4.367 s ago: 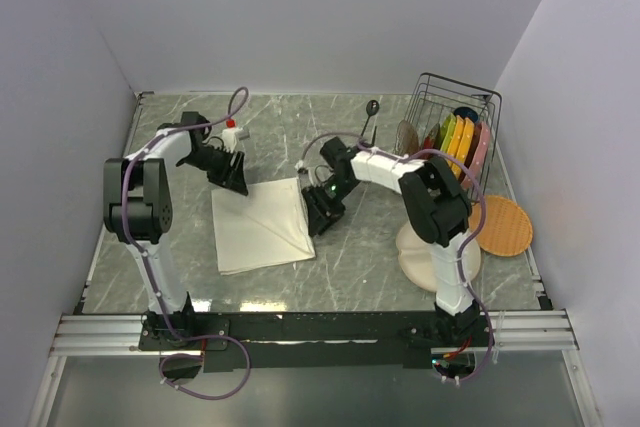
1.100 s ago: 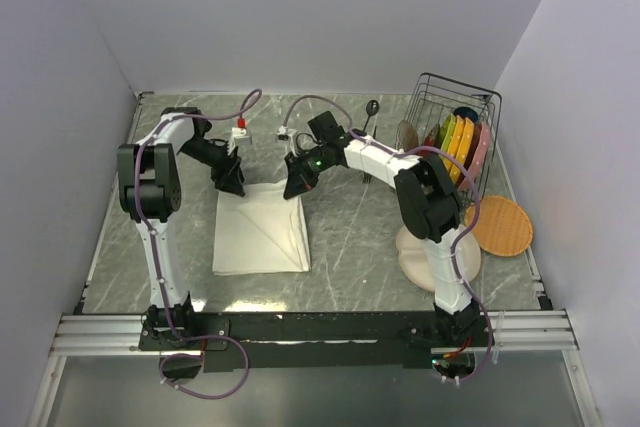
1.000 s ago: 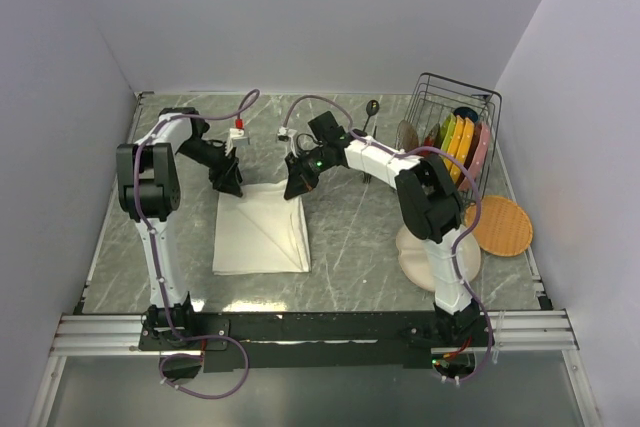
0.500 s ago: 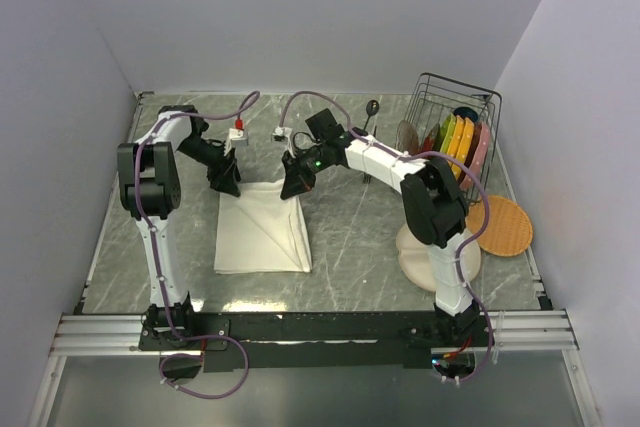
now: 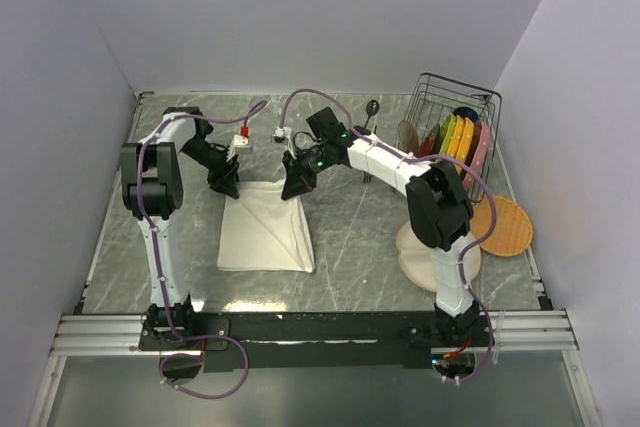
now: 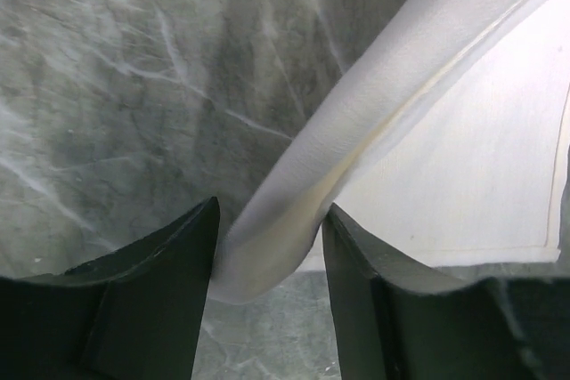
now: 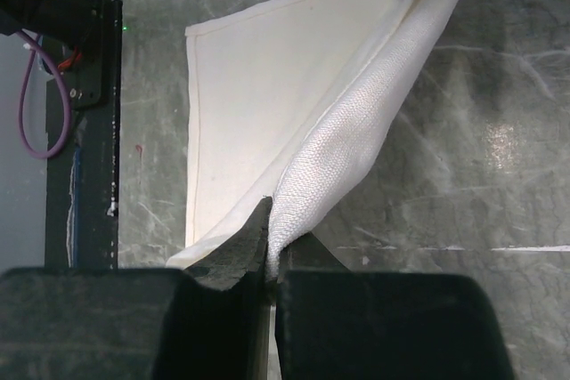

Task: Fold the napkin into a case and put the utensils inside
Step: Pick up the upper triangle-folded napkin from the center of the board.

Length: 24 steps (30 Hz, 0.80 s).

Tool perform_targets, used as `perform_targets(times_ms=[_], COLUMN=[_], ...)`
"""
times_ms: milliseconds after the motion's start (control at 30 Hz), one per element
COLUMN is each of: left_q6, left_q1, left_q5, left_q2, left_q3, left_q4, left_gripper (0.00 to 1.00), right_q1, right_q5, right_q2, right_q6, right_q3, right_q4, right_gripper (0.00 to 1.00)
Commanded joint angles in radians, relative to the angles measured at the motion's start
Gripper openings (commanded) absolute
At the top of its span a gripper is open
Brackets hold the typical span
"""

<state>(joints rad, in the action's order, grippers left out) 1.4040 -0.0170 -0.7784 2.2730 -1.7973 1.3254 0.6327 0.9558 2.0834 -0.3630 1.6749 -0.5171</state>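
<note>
The cream-white napkin (image 5: 265, 232) lies folded on the grey marble table, its far edge lifted into a rolled fold. My right gripper (image 5: 294, 187) is shut on the right end of that fold (image 7: 356, 131), pinched thin at the jaws (image 7: 272, 238). My left gripper (image 5: 228, 185) stands at the left end. Its jaws (image 6: 269, 220) are apart, with the rounded, unsquashed end of the napkin (image 6: 463, 157) between them and brushing both fingers. A dark spoon (image 5: 371, 110) lies at the back, beyond the right arm.
A wire dish rack (image 5: 440, 87) with colourful upright plates (image 5: 462, 142) stands at the back right. An orange round plate (image 5: 503, 225) and a beige plate (image 5: 410, 252) lie at the right, the beige one partly under the right arm. Walls close in on three sides.
The left jaws are closing, nearer together than before, around the napkin's far left corner. The napkin and its lifted far edge have shifted slightly right. The right gripper has closed on the cloth.
</note>
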Motion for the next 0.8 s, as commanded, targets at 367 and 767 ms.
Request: perform_targets(times_ms=[367,767], left_q6=[0.036,-0.042], left_q1=[-0.012,-0.061], left_q5=[-0.064,-0.115], left_q2=[-0.073,-0.248], left_q3=[0.039,0.016], left_q4=[0.046,0.035], left_gripper=[0.19,0.01], right_q1=[0.001,-0.105], right_q5=[0.014,-0.038], right_q2=[-0.097,-0.051], right_q6=[-0.096,-0.146], right_q3=[0.019,0.250], right_q4=[-0.061,-0.202], right_gripper=[0.00,0.00])
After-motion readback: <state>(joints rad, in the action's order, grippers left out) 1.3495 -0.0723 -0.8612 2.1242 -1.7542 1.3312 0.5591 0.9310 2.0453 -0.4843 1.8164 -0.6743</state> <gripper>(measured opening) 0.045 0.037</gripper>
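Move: The napkin's far left corner lies between the left hand's open fingers, roughly 1 cm back and 1 cm below; the napkin's middle is about 8 cm back, 7 cm right and 2 cm below that hand. From the right hand, still gripping the raised far right corner, the far left corner is level fore and aft, some 12 cm left and 10 cm lower; the fork is about 18 cm right, 5 cm ahead, 10 cm below. Left fingers pinch the napkin's far left corner, then both hands raise it about 5 cm, the right also forward. ##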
